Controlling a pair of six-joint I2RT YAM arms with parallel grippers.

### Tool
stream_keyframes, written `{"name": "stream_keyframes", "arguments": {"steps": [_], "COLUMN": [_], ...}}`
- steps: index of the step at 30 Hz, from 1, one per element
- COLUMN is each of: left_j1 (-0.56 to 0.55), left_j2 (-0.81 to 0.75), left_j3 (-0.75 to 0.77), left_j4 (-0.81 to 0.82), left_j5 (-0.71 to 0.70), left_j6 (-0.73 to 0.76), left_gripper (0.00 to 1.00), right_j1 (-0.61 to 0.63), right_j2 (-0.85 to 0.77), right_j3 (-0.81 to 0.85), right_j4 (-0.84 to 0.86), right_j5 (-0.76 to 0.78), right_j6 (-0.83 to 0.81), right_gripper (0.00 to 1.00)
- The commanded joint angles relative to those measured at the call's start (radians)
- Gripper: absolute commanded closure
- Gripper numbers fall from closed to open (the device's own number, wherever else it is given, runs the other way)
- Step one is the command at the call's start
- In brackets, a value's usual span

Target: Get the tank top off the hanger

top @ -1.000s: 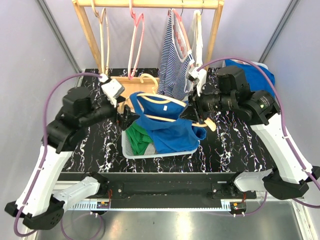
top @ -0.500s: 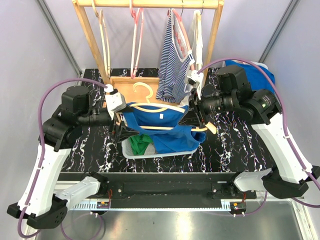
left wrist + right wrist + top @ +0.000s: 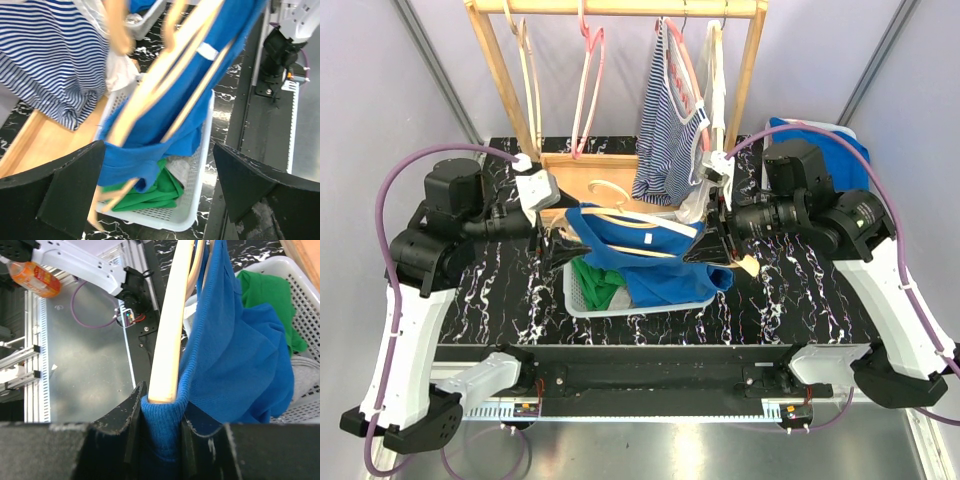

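A blue tank top (image 3: 650, 255) hangs on a pale wooden hanger (image 3: 620, 215), held up over a white basket (image 3: 582, 305). My right gripper (image 3: 710, 245) is shut on the ribbed blue strap at the hanger's right end. In the right wrist view the hanger arm (image 3: 172, 325) ends in the fold of the tank top (image 3: 240, 355), pinched in my right gripper (image 3: 161, 415). My left gripper (image 3: 558, 238) is at the garment's left end. In the left wrist view its jaws (image 3: 159, 152) stand wide apart around the tank top (image 3: 200, 100) and hanger (image 3: 150, 90).
The basket holds a green garment (image 3: 595, 280). Behind it stands a wooden rack (image 3: 620, 8) with pink hangers and a striped tank top (image 3: 665, 130). Another blue garment (image 3: 840, 145) lies at the back right. The striped top (image 3: 50, 50) hangs close to my right gripper.
Both grippers have shifted and turned a little. The tank top and hanger are still between them, tilted down to the right.
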Motion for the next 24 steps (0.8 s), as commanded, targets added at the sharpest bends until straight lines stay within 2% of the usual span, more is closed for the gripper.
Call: {"name": "stream_keyframes", "arguments": {"steps": [1,4,16,20,21,23,24], "left_j1": [0.018,0.038,0.039,0.039,0.039,0.039,0.039], "left_j2": [0.024,0.031,0.031,0.033,0.033,0.033,0.031], "left_j3": [0.051,0.08,-0.033,-0.023,-0.021,-0.015,-0.01], "left_j4": [0.035,0.035,0.039,0.02,0.016,0.009,0.005], "left_j5": [0.023,0.034,0.204,0.201,0.201,0.195,0.192], "left_j6": [0.016,0.013,0.031,0.053,0.057,0.06,0.062], "left_gripper": [0.01,0.01,0.03,0.26,0.4,0.57,0.73], "right_j1": [0.011,0.012,0.012,0.012,0.012,0.012,0.012], "right_j2": [-0.026,-0.03,-0.003,0.019,0.023,0.026,0.028], "right_j3": [0.003,-0.006,0.017,0.025,0.026,0.029,0.028], "right_j4": [0.049,0.055,0.127,0.152,0.155,0.158,0.167], "right_j5": [-0.083,-0.077,-0.133,-0.155,-0.153,-0.13,-0.12], "right_j6": [-0.015,-0.018,-0.002,0.003,0.003,0.0,0.0], "right_gripper": [0.97,0.98,0.99,0.99,0.99,0.99,0.99]}}
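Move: The free left shoulder of the hanger, with the blue tank top's strap over it, lies just off my open left hand: about 3 cm ahead, 2 cm to its right and 3 cm lower. From my right hand, which already grips the other shoulder, it is some 26 cm to the left, 3 cm ahead and 3 cm lower. The hanger's hook is about 6 cm ahead of my left hand, 10 cm right and slightly higher; the basket sits roughly 7 cm ahead, 14 cm right and 33 cm down. I ease my left hand about 1 cm forward and up, then bring it back, down some 2 cm and slightly right, turning it clockwise a little, so the hanger's free shoulder and the blue cloth come between its fingers, and close them about halfway. My right hand keeps its pinch on strap and hanger, draws back slightly, then goes some 1.5 cm left, swinging about 5 degrees counter-clockwise to feed the hanger towards my left hand. ##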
